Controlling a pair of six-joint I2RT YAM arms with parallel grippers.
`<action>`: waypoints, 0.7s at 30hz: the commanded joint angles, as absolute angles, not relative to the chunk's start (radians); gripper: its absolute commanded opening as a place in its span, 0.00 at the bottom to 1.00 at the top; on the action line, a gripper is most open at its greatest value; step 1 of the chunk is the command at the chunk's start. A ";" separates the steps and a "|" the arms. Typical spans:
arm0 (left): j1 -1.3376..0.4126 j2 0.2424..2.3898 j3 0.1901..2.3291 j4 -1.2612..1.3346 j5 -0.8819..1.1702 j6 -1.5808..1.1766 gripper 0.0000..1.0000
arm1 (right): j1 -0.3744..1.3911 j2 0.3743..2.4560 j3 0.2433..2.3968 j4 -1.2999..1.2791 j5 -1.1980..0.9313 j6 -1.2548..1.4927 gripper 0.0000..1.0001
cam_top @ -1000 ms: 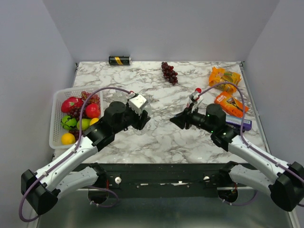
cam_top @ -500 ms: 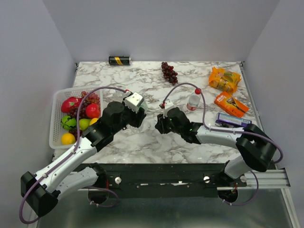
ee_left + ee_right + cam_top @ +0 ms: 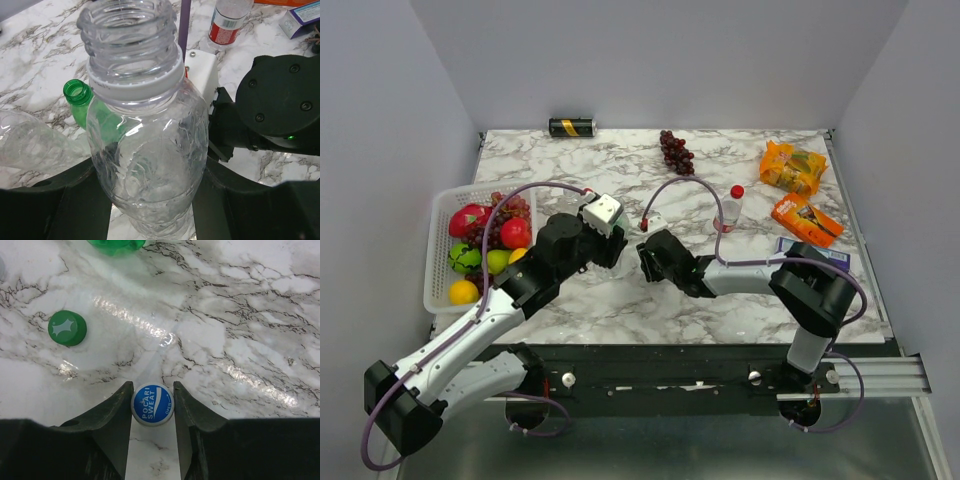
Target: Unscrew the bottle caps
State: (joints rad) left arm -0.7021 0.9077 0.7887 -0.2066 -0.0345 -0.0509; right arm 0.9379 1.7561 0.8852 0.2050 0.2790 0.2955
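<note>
In the left wrist view my left gripper (image 3: 150, 200) is shut on the body of a clear bottle (image 3: 150, 150), which stands upright with an open, capless mouth. Behind it lie a green bottle (image 3: 80, 95), also uncapped, and another clear bottle (image 3: 30, 145). My right gripper (image 3: 152, 385) is down at the marble table (image 3: 240, 315), its fingers closed on a blue-and-white cap (image 3: 152, 404). A loose green cap (image 3: 67, 328) lies to its left. The red-label bottle (image 3: 728, 210) stands upright with its red cap on, to the right of the right gripper (image 3: 645, 258).
A white basket (image 3: 438, 240) of fruit sits at the left edge. Grapes (image 3: 676, 152) and a black-and-gold can (image 3: 571, 127) lie at the back. Orange snack packets (image 3: 792, 165) and a blue box (image 3: 810, 255) are on the right. The two grippers are close together at mid-table.
The right arm has swung left from beside the red-label bottle to just right of the left gripper and come down to the table. The left arm has hardly moved.
</note>
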 commanded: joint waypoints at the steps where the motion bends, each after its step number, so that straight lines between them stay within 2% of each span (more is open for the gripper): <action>1: -0.701 0.913 0.787 -0.176 -0.040 -0.049 0.31 | 0.954 1.816 0.930 0.169 0.382 0.307 0.44; 4: -0.701 0.913 0.787 -0.176 -0.037 -0.049 0.31 | 0.957 1.832 0.936 0.161 0.397 0.317 0.48; 12: -0.701 0.907 0.788 -0.178 -0.031 -0.048 0.31 | 0.956 1.848 0.956 0.137 0.384 0.341 0.72; 17: -0.703 0.907 0.787 -0.179 -0.028 -0.048 0.31 | 0.956 1.819 0.953 0.133 0.365 0.350 0.75; 21: -0.704 0.896 0.782 -0.172 -0.006 -0.043 0.31 | 0.956 1.697 0.901 0.133 0.350 0.350 0.75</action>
State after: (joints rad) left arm -0.7021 0.9154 0.7887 -0.2070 -0.0334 -0.0505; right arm 0.9497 1.8183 0.9382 0.1524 0.3519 0.3317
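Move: The right fingers already hold the blue cap low over the marble; its set-down spot is right below, about 1 cm farther out and 3 cm down. From the right hand the green cap lies some 9 cm to the left, roughly level in reach. The green bottle stands about 10 cm ahead and 8 cm to the left, its middle some 6 cm higher. The left hand, still gripping the opened clear bottle, has that spot about 4 cm ahead, 7 cm to its right and 20 cm below. Still pinching the blue cap at first, the right hand sinks about 2 cm to the table and edges a touch forward, then stops there. As it gets down, its fingers spread widely to either side of the cap and let it go, the wrist turning only some 5 degrees; at the very end the hand just starts to rise. ##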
